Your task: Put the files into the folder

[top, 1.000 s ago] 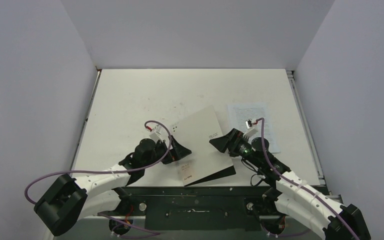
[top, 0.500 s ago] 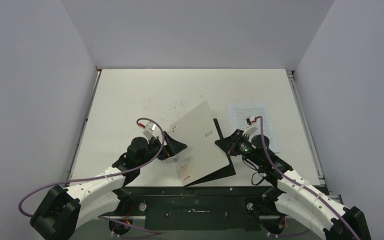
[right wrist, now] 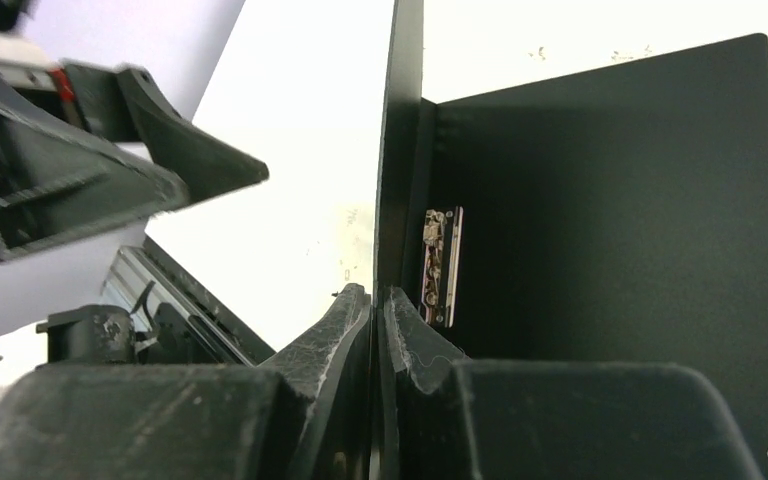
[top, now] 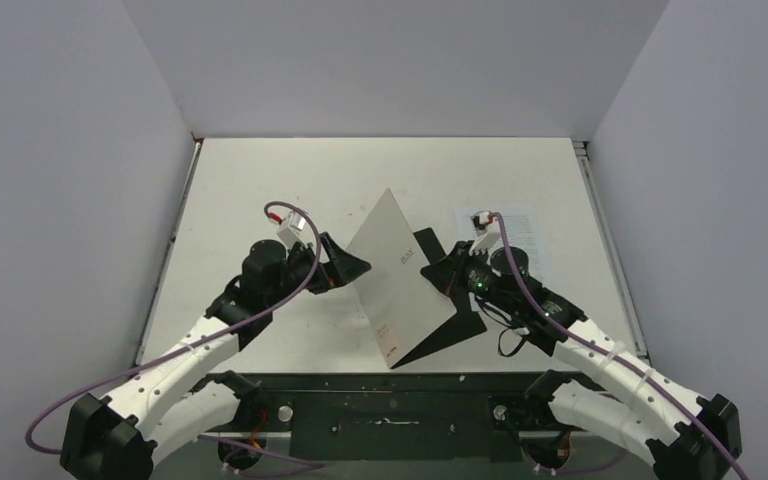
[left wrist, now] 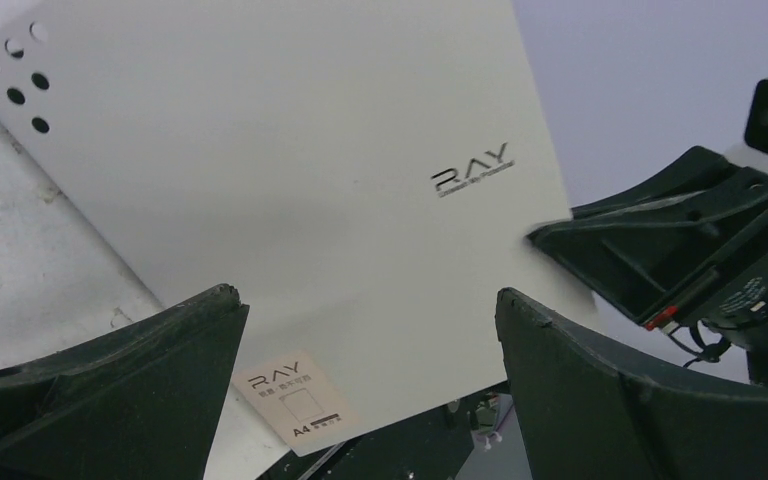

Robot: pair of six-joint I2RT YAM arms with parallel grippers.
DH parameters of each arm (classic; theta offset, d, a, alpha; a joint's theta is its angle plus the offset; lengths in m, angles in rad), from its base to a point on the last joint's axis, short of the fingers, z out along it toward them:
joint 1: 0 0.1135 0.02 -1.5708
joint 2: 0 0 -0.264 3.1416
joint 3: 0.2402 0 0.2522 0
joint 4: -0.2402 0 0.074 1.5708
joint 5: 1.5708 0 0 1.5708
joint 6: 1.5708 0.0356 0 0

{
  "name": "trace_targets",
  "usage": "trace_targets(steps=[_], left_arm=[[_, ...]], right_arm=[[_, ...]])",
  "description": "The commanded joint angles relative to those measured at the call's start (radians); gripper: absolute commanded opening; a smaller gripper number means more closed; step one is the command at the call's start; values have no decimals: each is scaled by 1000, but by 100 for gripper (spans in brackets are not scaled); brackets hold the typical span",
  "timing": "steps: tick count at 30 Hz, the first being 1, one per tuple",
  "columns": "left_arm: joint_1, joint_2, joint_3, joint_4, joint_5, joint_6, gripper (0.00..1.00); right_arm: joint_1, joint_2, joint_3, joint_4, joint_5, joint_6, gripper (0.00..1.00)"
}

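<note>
The folder stands half open at the table's near middle. Its light grey cover (top: 395,268) is raised steeply, and the black inside (top: 457,327) lies flat on the table. My right gripper (top: 436,276) is shut on the cover's free edge (right wrist: 400,150); its jaws pinch the thin board just left of the metal spine clip (right wrist: 442,265). My left gripper (top: 356,268) hangs open left of the cover, facing the outer side (left wrist: 290,180) without touching it. The files (top: 522,226), a printed white sheet, lie flat to the right, partly hidden behind my right arm.
The white table (top: 260,190) is walled in on the left, back and right. A dark metal rail (top: 390,410) with both arm bases runs along the near edge. The left arm's purple cable (top: 290,215) loops above its wrist.
My right gripper has shut on the cover's edge and the cover, already partly raised, now stands steeper. The left arm has drawn back and up, staying open.
</note>
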Motion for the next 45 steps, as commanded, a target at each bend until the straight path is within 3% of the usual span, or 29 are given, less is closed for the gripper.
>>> trace_targets(steps=[1, 11, 21, 35, 45], left_arm=[[27, 4, 180, -194, 38, 78, 96], [47, 83, 458, -486, 35, 149, 96], [65, 110, 559, -676, 37, 206, 96], [74, 69, 616, -896, -26, 264, 100], [76, 3, 574, -967, -92, 275, 68]], right_arm=[[78, 42, 113, -6, 98, -96, 5], [424, 212, 305, -119, 505, -252, 5], [715, 383, 463, -213, 868, -372, 5], [985, 639, 635, -249, 1265, -511, 5], [1036, 819, 763, -256, 1359, -535, 5]])
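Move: From the right hand, which already grips the raised cover's free edge, the folder spine lies about 16 cm left, 2 cm ahead and 20 cm below. The black back panel's middle is 3 cm left, 6 cm ahead, and the files are 24 cm right, 17 cm ahead, both some 20 cm below. From the open left hand, the slanting cover's middle is about 10 cm right, level ahead and 8 cm below; the folder spine is 2 cm right, 1 cm back, 18 cm below. Leftwards some 16 cm and back about 11, nearly level, the right hand swings the gripped cover up over the spine towards the left hand, rolling some 60 degrees about its fingers. The left hand first rises, then eases left and back with a slight dip, rolling too; its fingers begin to close around the cover's free edge. ##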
